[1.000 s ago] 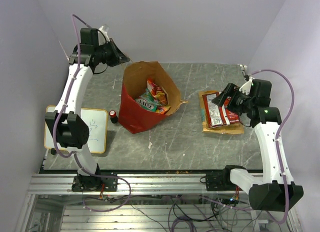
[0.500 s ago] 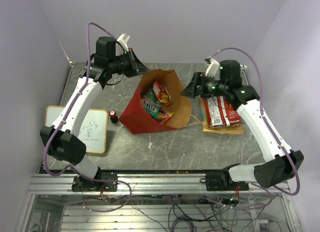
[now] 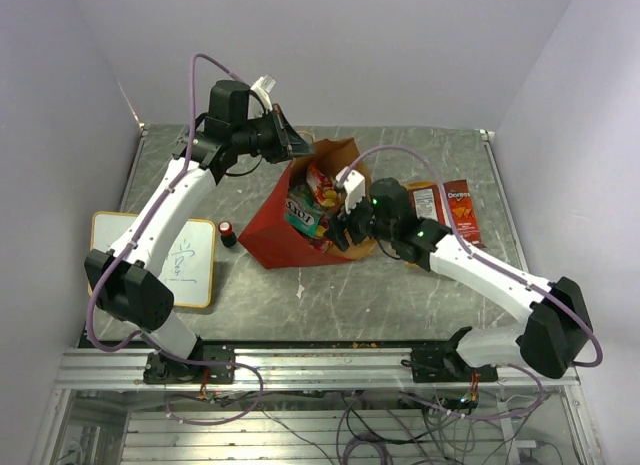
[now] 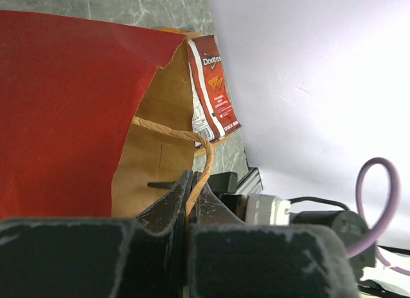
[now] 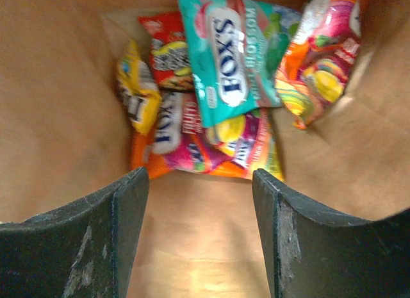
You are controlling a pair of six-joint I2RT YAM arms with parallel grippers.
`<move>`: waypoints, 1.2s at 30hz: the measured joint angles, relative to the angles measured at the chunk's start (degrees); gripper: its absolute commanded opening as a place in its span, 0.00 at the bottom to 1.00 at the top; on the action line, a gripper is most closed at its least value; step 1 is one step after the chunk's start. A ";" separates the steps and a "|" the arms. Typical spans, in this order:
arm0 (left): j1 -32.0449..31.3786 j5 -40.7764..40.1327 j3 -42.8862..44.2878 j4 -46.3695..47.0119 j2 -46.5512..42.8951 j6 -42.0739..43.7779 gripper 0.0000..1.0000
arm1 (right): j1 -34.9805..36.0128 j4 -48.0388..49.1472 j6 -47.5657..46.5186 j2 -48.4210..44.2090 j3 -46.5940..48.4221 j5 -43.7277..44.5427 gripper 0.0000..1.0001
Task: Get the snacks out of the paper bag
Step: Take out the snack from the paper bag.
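The paper bag [image 3: 268,230], red outside and brown inside, lies tilted with its mouth toward the right. My left gripper [image 3: 296,144] is shut on its cord handle [image 4: 200,158] at the bag's far rim. My right gripper [image 5: 200,179] stands open inside the bag mouth [image 3: 336,233], nothing between its fingers. Just past its fingertips lie several snacks: a teal packet [image 5: 234,54], a small yellow packet [image 5: 136,86], a red one [image 5: 165,49], an orange multicoloured one [image 5: 323,51] and a pink one [image 5: 211,141]. A red Doritos packet [image 3: 459,207] lies outside on the table.
A yellow-framed whiteboard [image 3: 170,260] lies at the left edge, and a small red-and-black cylinder [image 3: 228,232] stands beside the bag. Another packet [image 3: 425,198] lies next to the Doritos. The back wall is close behind the bag.
My right arm left the packets on the right and swung into the bag mouth, its jaws narrowing a little. My left arm pulled the bag's rim to the right by the handle.
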 measured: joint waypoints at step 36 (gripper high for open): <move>-0.02 0.20 0.70 -6.25 -1.14 1.68 0.07 | -2.34 25.33 -35.08 24.94 1.92 7.96 0.00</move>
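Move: The orange candy bag, inside the paper bag, lies about 14 cm ahead of the right hand, 3 cm left and 9 cm below. The mint candy bag is roughly 10 cm ahead, 8 left and 11 below that hand; under its near edge, a fruit candy bag is some 6 ahead, 5 left and 13 below. From the left hand, which holds the handle, the orange candy bag is roughly 4 cm forward, 4 right and 23 below. Right hand reaches about 12 cm forward and 8 down, tilts some 30 degrees, pinches the orange candy bag's end. ##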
